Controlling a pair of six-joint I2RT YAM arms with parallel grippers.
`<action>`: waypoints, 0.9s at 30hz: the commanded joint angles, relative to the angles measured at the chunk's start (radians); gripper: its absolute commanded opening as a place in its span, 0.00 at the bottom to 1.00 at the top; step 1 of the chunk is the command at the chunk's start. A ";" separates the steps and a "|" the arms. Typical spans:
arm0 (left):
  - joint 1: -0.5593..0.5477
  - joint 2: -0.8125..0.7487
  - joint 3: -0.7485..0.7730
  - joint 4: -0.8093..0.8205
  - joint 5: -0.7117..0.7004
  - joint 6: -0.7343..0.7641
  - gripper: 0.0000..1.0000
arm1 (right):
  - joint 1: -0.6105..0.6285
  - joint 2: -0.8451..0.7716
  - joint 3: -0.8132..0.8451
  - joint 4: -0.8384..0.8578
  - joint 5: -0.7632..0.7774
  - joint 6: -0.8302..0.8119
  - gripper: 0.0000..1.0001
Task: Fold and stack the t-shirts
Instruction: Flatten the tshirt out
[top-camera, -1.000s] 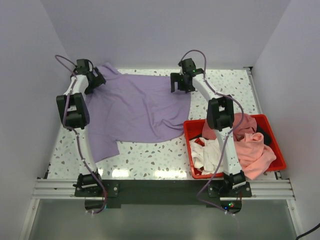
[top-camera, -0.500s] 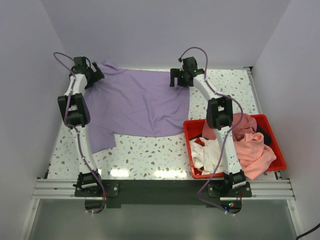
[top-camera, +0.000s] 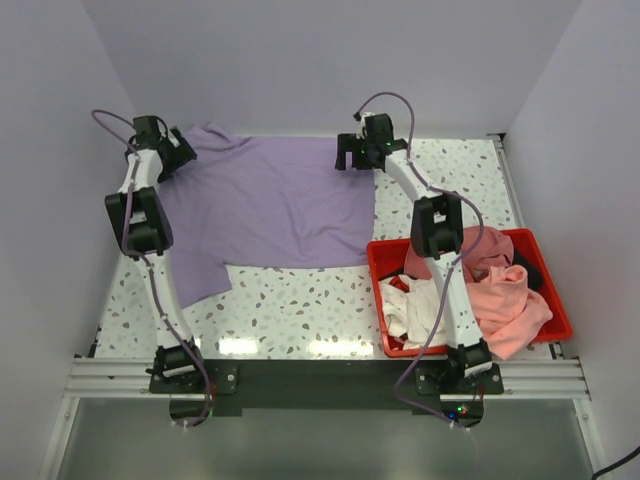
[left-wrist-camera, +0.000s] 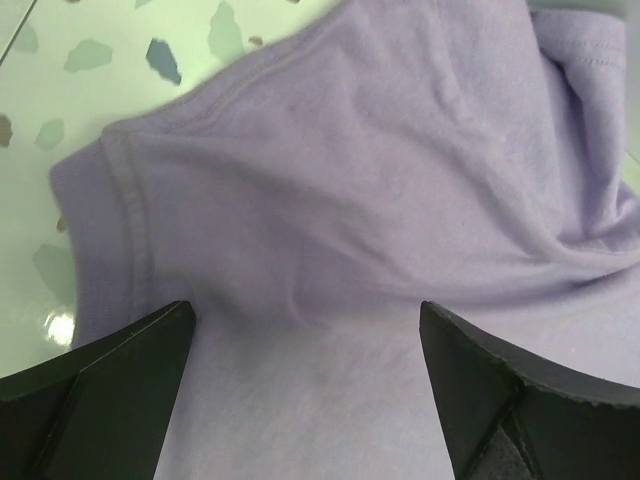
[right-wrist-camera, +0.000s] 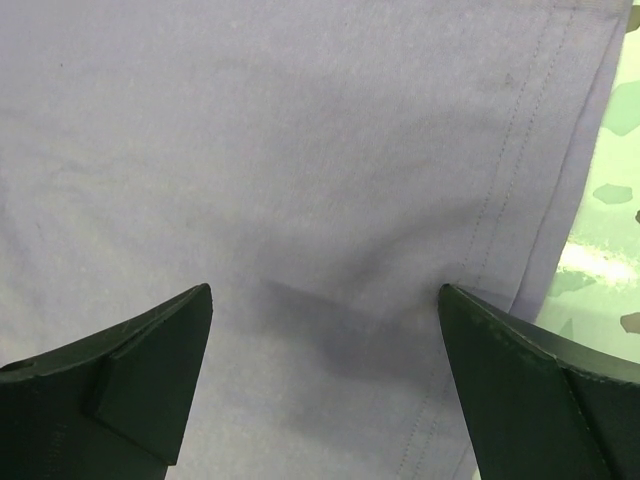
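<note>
A lavender t-shirt lies spread across the far half of the speckled table, one sleeve hanging toward the front left. My left gripper is open over its far left corner, near a stitched hem. The left wrist view shows the left gripper with both tips down on the purple cloth. My right gripper is open over the shirt's far right corner. In the right wrist view the right gripper has fabric spanning its gap beside a double-stitched edge. Neither pinches cloth.
A red bin at the front right holds a salmon pink shirt, a white one and a dusty rose one. The right arm reaches over the bin. Bare terrazzo table lies in front of the lavender shirt. Walls enclose three sides.
Both grippers have moved toward the back wall, and the lavender shirt has slid back with them. Its front edge now lies straighter and farther from the arm bases.
</note>
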 joint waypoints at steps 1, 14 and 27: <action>0.011 -0.115 -0.006 -0.073 0.000 -0.001 1.00 | 0.003 -0.090 0.030 -0.042 -0.005 -0.041 0.99; -0.012 -1.107 -1.116 0.027 -0.182 -0.308 1.00 | 0.167 -0.703 -0.669 -0.033 0.200 -0.044 0.99; -0.024 -1.606 -1.682 -0.103 -0.236 -0.441 1.00 | 0.175 -0.935 -0.979 0.033 0.105 0.051 0.99</action>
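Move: The near-left sleeve lies about 36 cm back and 10 cm right of the left hand, and the shirt's near hem at its middle some 33 cm back and 37 cm right; bunched cloth sits about 8 cm ahead and 10 cm right. From the right hand, the shirt's near-right corner is about 31 cm back and 2 cm right, the red bin's middle some 38 cm back and 30 cm right. The cloth is roughly 2 cm below both hands. With its fingers kept wide open and empty, the left hand comes up off the far-left part of the shirt and swings back in a quick arc, nearly 40 cm back and about 9 cm right, cresting around 12 cm up before dropping low towards the near-left sleeve while turning some 20 degrees counter-clockwise. The right hand, also open, lifts clear of the far-right part and comes back about 20 cm over the shirt towards its near-right corner by the red bin, first rising and then starting to sink, still well above the cloth. ##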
